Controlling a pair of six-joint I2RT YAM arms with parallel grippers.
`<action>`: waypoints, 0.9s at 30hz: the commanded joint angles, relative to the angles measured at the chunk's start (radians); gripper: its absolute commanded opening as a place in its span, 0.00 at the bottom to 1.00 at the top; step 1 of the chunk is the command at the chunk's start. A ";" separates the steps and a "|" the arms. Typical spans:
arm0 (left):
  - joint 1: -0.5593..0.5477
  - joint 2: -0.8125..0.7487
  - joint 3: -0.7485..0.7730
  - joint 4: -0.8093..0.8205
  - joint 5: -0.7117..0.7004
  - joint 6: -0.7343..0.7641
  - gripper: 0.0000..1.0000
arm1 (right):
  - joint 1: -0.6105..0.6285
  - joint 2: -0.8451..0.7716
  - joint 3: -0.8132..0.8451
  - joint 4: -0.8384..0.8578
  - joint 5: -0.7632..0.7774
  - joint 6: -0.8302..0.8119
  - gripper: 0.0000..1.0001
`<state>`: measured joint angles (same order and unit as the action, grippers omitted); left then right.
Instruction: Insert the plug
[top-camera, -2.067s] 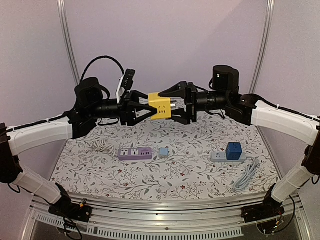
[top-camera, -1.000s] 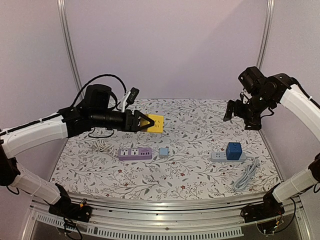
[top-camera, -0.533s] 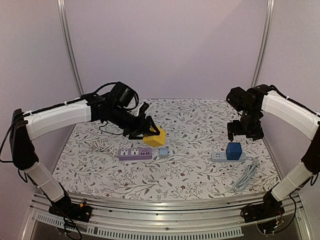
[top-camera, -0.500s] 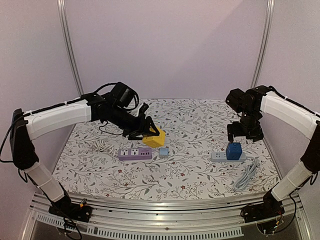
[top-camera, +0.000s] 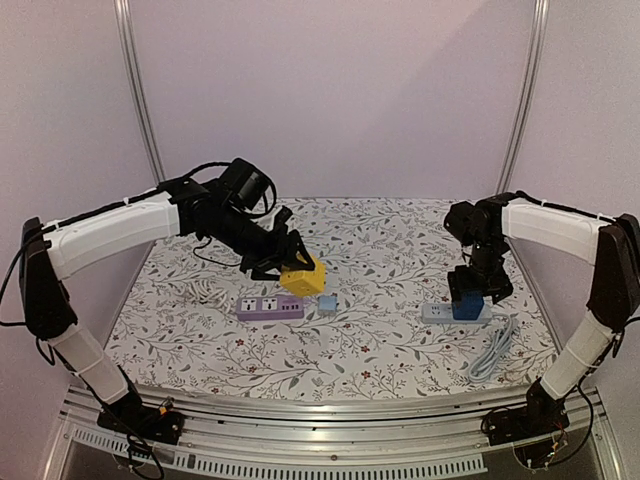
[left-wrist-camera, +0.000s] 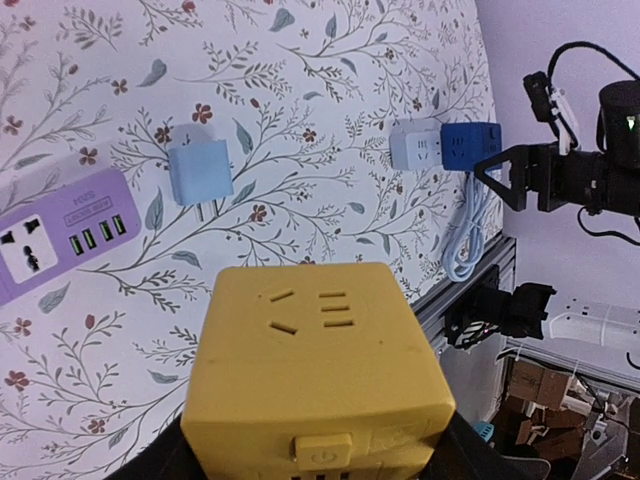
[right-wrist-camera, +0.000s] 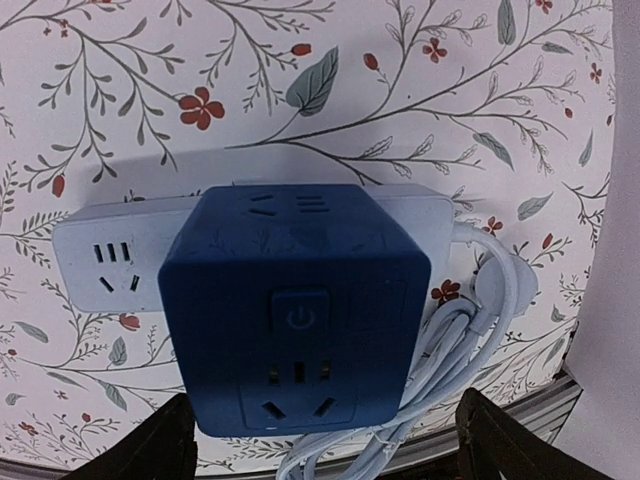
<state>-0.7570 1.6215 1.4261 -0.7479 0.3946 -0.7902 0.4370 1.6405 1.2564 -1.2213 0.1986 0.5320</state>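
Observation:
My left gripper (top-camera: 289, 268) is shut on a yellow cube plug (top-camera: 304, 278), held tilted well above the cloth behind the purple power strip (top-camera: 269, 306). In the left wrist view the yellow cube (left-wrist-camera: 320, 370) fills the lower middle, socket face up, with my left gripper (left-wrist-camera: 320, 465) shut on its sides. My right gripper (top-camera: 470, 288) hangs over a blue cube plug (top-camera: 467, 302) seated in the white power strip (top-camera: 436, 313). In the right wrist view the open right gripper (right-wrist-camera: 320, 445) straddles the blue cube (right-wrist-camera: 300, 310), with a gap on the right side.
A small light-blue adapter (top-camera: 327, 304) lies just right of the purple strip. The white strip's cable (top-camera: 492, 350) is bundled at the front right. A coiled white cord (top-camera: 205, 291) lies at the left. A flowered cloth (top-camera: 380, 345) covers the table.
My left arm has lowered the yellow cube toward the purple strip. The right gripper has come down from above the table onto the blue cube, its jaws now wider open.

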 joint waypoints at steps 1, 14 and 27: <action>-0.015 -0.016 0.013 -0.019 0.006 -0.007 0.00 | -0.008 0.032 -0.029 0.069 -0.030 -0.042 0.88; -0.016 0.004 0.035 -0.045 0.000 0.014 0.00 | -0.017 0.050 -0.025 0.103 -0.103 -0.039 0.46; -0.016 0.001 0.054 -0.110 -0.024 0.000 0.00 | 0.131 0.068 0.116 0.007 -0.178 0.119 0.40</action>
<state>-0.7601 1.6218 1.4433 -0.8299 0.3733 -0.7860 0.5007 1.6905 1.3109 -1.1839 0.0719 0.5644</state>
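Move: Just under the right hand is the blue plug, about 3 cm below and 1 cm ahead and to the left, standing on the white power strip. The strip's middle lies some 4 cm left, about level forward and 8 cm down; the coiled cable is about 8 cm back, 5 cm right and 9 cm below. From the left hand, still holding the yellow plug, the blue plug lies roughly 39 cm right, level forward and 13 cm lower. Sinking the last 2 cm or so over the blue plug, the right hand closes its open fingers on the plug's sides, then pulls it left about 4 cm, rising about 1.5 cm and rolling slightly so that its left side comes up. The left hand keeps its grip on the yellow plug. ##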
